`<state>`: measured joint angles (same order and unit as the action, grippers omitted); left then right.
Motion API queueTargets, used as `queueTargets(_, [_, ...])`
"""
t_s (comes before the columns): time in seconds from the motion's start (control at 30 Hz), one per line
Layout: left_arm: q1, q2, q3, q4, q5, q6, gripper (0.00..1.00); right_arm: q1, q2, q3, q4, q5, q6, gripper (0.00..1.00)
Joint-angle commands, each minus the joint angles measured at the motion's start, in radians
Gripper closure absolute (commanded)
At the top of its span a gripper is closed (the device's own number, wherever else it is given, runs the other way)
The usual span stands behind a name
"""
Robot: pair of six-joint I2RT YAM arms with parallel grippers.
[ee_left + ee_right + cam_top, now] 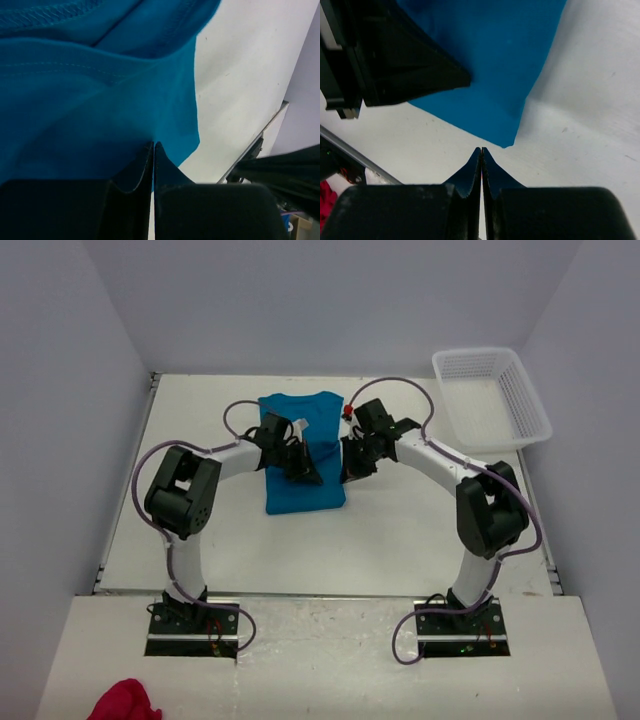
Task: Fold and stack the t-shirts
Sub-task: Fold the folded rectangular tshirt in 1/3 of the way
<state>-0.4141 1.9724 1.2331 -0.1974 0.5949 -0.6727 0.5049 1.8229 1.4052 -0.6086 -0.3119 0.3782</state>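
Observation:
A teal-blue t-shirt [305, 497] lies folded into a narrow rectangle on the white table, in the middle between both arms. My left gripper [305, 475] hangs over the shirt's lower right part. In the left wrist view its jaws [153, 144] are shut, their tips over the blue fabric [90, 100] near its right edge, and no cloth shows between them. My right gripper [350, 468] is just right of the shirt. It is shut [481, 149], its tips over bare table a little short of the shirt's corner [507, 142].
A white mesh basket [490, 395] stands at the back right of the table. A red cloth [125, 702] lies on the near ledge, left of the left arm's base. The two wrists are close together over the shirt's right edge.

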Motion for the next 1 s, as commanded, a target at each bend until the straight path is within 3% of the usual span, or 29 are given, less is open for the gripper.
queueTargets(0.0, [0.015,0.012,0.066,0.095,0.057,-0.019,1.0,0.04,-0.014,-0.041,0.066,-0.055,0.034,1.0])
queueTargets(0.33, [0.024,0.16,0.146,0.122,0.062,-0.025,1.0,0.072,0.075,-0.064,0.099,-0.07,0.036,1.0])
queueTargets(0.7, [0.121,0.209,0.164,0.176,0.126,-0.034,1.0,0.07,0.269,0.046,0.073,-0.089,0.06,1.0])
queueTargets(0.97, [0.204,0.267,0.235,0.245,0.216,-0.062,1.0,0.07,0.296,-0.011,0.104,-0.095,0.082,1.0])
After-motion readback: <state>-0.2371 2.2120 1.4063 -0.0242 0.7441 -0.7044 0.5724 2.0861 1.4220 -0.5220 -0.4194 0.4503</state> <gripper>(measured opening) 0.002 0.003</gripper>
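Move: The left hand, shut, is over the middle of the folded shirt. The flap's loose edge lies about 11 cm ahead and 3 cm left of it, some 3 cm lower, and the shirt's near left corner about 8 cm back and 11 cm left. For the right hand, also shut, the shirt's near right corner lies 4 cm nearer the base, level sideways and 9 cm below; the loose edge is about 13 cm ahead and 10 cm left. Down goes the right hand, nearly 9 cm, after first easing back and left a few centimetres; its closed fingertips tip steeper and come to press on the cloth just inside the near right corner. Meanwhile the left hand, also shut, travels forward about 9 cm over the shirt to the flap's rumpled loose edge, sinking slightly and then veering left, its tips coming against the ridge there. ##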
